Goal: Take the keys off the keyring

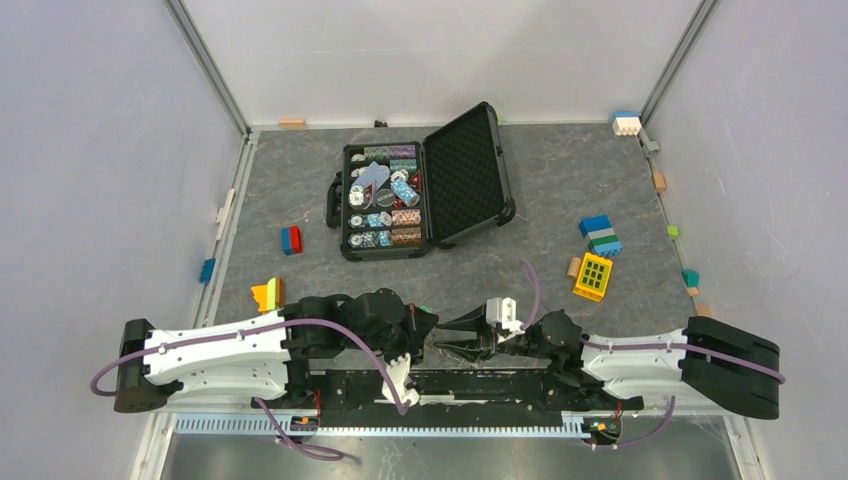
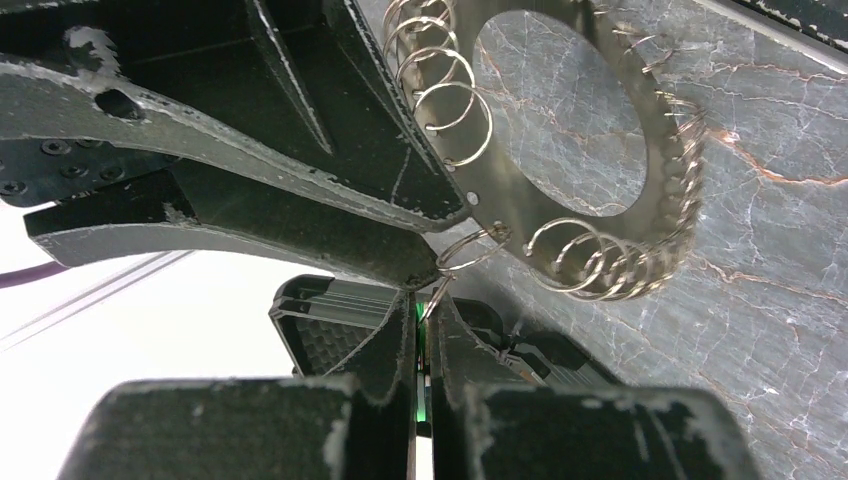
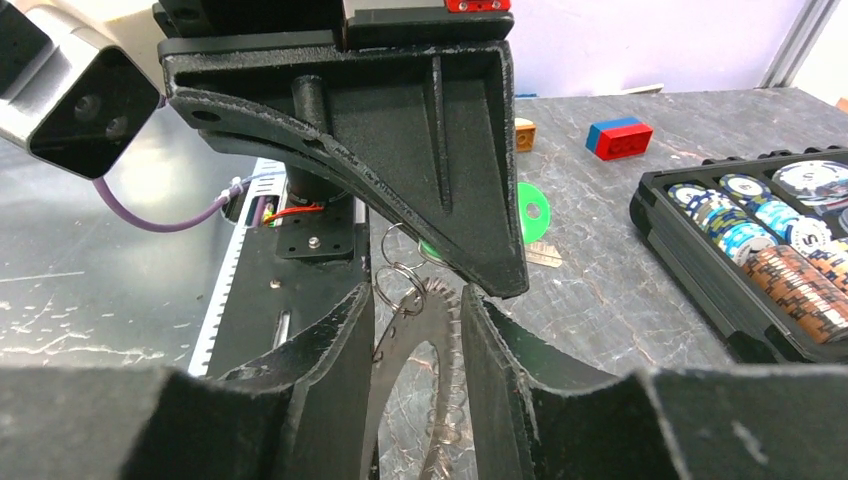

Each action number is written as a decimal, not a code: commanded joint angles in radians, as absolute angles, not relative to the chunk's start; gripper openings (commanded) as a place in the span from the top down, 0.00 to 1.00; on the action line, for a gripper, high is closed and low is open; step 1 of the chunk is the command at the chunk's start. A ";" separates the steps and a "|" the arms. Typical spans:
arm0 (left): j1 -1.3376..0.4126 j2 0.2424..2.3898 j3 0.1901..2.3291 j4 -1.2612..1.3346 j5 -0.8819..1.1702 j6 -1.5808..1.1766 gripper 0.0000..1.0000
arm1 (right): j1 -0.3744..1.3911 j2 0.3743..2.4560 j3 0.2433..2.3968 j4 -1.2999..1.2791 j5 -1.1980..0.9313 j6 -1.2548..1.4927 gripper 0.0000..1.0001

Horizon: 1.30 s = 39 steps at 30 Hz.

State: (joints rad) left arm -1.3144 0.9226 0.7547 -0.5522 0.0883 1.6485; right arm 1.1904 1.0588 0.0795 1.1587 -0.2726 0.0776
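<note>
The keyring (image 2: 575, 215) is a flat silver hoop with many small wire rings along its rim, hanging on edge above the table. My left gripper (image 2: 425, 300) is shut on a key with a bright green tag (image 3: 532, 210); a small wire ring (image 2: 465, 250) links it to the hoop. The key's blade (image 3: 545, 257) pokes out behind the left finger. My right gripper (image 3: 417, 295) is open, and the keyring (image 3: 440, 330) stands between its fingers with a gap on each side. From above, both grippers (image 1: 432, 325) (image 1: 458, 345) meet at the table's near edge.
An open black case (image 1: 347, 200) with poker chips stands mid-table, its lid (image 1: 465, 175) leaning right. Toy blocks lie around: red-blue (image 1: 291, 239), yellow-orange (image 1: 268, 294), a yellow grid piece (image 1: 593, 276), a blue-green stack (image 1: 600, 236). The arms' black base bar (image 1: 440, 385) is close below.
</note>
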 commanded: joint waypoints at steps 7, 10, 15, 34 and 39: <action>-1.315 0.912 0.761 -0.534 0.107 1.681 0.98 | 1.190 1.141 0.150 1.251 -0.340 0.075 0.57; -1.316 0.913 0.761 -0.535 0.107 1.681 0.98 | 1.190 1.157 0.159 1.261 -0.351 0.081 0.57; -1.316 0.911 0.761 -0.534 0.107 1.682 0.98 | 1.190 1.171 0.166 1.275 -0.359 0.090 0.59; -1.315 0.911 0.761 -0.533 0.095 1.681 0.98 | 1.190 1.180 0.177 1.246 -0.392 0.100 1.00; -1.316 0.909 0.761 -0.532 0.094 1.678 0.98 | 1.190 1.114 0.132 1.244 -0.336 0.104 1.00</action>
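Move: The right hand, fingers apart, has the small wire rings joining the key to the metal keyring just past its tips: about 2 cm to its left, 1 cm back and 1 cm lower. The metal keyring hangs some 3 cm back, 1 cm left and 9 cm below it; the green key, gripped by the left hand, sits roughly 4 cm ahead, 4 cm left, 1 cm up. From the left hand those small rings are about 2 cm back, 2 cm right and 2 cm below. Leftward by about 1.5 cm, then backward by some 1 cm while sinking slightly, the right hand brings its open fingers around the small rings, swivelling about 5 degrees counter-clockwise, then shuts fully and pinches the wire by its tips. The left hand keeps its hold on the green key, nearly still. ##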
